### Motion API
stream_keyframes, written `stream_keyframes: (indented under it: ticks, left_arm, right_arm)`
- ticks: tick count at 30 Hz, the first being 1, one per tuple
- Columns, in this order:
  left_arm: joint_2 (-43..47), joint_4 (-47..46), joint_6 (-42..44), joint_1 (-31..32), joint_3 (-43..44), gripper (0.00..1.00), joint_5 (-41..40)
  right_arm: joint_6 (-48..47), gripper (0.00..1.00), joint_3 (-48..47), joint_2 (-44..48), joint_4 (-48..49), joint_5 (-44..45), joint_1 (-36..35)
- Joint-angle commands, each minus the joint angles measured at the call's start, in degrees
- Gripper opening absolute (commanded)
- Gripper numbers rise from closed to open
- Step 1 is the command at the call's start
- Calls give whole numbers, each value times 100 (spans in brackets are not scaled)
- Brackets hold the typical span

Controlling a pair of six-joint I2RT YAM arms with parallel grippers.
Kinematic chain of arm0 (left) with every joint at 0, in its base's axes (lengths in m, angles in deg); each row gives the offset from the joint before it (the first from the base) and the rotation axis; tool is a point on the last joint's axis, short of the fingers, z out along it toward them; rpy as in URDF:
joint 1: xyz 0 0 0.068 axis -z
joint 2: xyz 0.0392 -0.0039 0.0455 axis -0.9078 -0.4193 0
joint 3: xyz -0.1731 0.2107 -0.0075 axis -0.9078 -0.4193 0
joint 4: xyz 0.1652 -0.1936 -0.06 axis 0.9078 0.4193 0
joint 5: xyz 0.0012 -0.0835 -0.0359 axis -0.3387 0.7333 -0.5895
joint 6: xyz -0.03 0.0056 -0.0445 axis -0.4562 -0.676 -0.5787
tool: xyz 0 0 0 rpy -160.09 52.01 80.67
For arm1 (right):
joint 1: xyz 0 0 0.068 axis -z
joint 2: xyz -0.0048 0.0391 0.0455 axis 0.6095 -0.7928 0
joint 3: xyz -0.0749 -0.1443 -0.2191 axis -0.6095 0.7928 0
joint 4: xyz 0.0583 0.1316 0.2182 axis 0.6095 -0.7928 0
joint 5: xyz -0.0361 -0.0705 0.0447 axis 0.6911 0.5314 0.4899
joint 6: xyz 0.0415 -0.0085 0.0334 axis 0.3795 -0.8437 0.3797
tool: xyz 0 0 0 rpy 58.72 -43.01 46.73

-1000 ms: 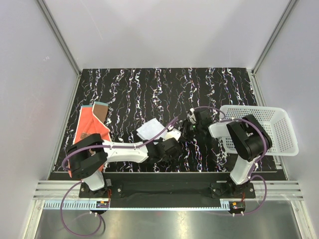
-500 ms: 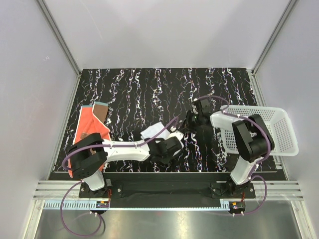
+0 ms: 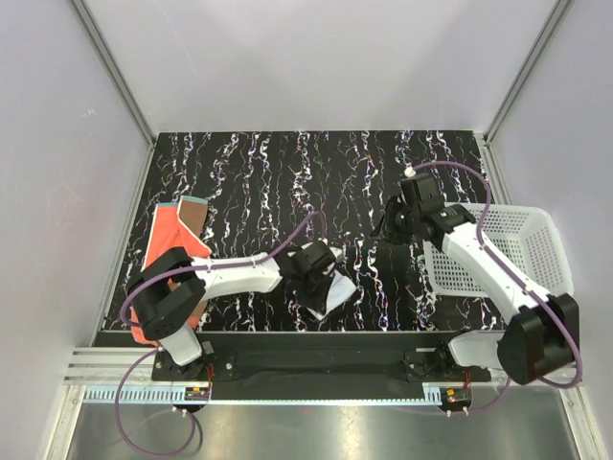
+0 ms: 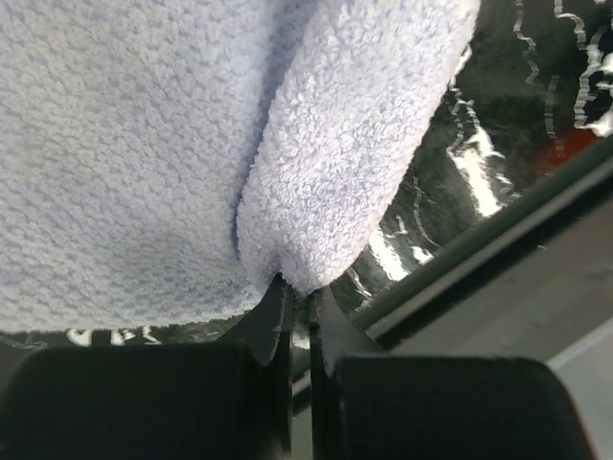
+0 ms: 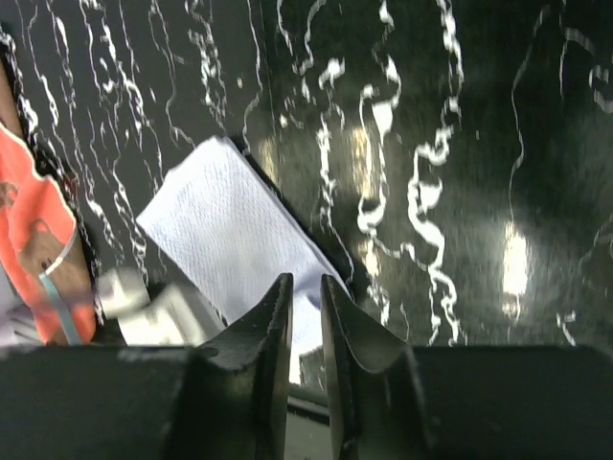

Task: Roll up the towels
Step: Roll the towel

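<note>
The white towel (image 3: 334, 293) lies bunched near the front edge of the table, and my left gripper (image 3: 322, 278) is shut on it. In the left wrist view its fleecy cloth (image 4: 172, 153) fills the top, folded over into a thick lobe, with my left gripper (image 4: 299, 290) pinching its lower edge. My right gripper (image 3: 391, 236) hovers over bare table to the right of it, apart from the cloth. Its jaws (image 5: 305, 280) stand a little open with nothing between them, and the white towel (image 5: 225, 225) shows beyond. The orange towel (image 3: 170, 241) lies flat at the left edge, one brownish corner folded over.
A white perforated basket (image 3: 536, 251) stands at the right edge of the table, beside my right arm. The dark marbled tabletop (image 3: 287, 182) stretches toward the back. The black front rail (image 4: 479, 240) runs close to the white towel.
My left gripper has pulled the white towel right and toward the front edge. The right gripper has opened slightly and drawn away to the right and back from the towel.
</note>
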Motion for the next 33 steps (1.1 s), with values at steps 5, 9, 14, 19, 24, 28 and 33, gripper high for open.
stream_keyframes:
  ticks: [5, 9, 14, 19, 24, 28, 33]
  left_arm:
    - [344, -526, -495, -794, -361, 0, 1973]
    - [318, -780, -732, -1094, -431, 0, 2621]
    - [195, -1360, -1207, -1471, -668, 0, 3282]
    - [142, -1650, -1408, -1639, -791, 0, 3608]
    - [160, -2318, -1760, -1815, -1107, 0, 3932]
    - [98, -2767, -2016, -1885, -1266, 0, 4135]
    - [151, -2767, -1998, -1920, -1319, 0, 4101]
  right_arm:
    - [433, 32, 1112, 1253, 281, -1017, -4]
    - [557, 36, 1508, 1667, 571, -1274, -354]
    - [846, 49, 2061, 1703, 992, -940, -1031]
    - [1049, 61, 2186, 1247, 1477, -738, -1550]
    - [1172, 67, 2071, 781, 1608, -386, -1814]
    - [1243, 71, 2063, 543, 1819, -333, -1867]
    - [1216, 73, 1852, 60, 1793, -201, -1893]
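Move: The white towel's near edge is already pinched in the left fingers; its middle lies about 6 cm ahead of the left hand and 3 cm to the right, at roughly its height. From the right hand the towel's middle is some 11 cm back, 14 cm left and 13 cm below. The empty basket's middle sits about 27 cm right of the right hand, 4 cm back and 11 cm lower. Opening, right swings 11 cm back, left, down towards the towel; left, still pinching, lifts and tilts its edge. ##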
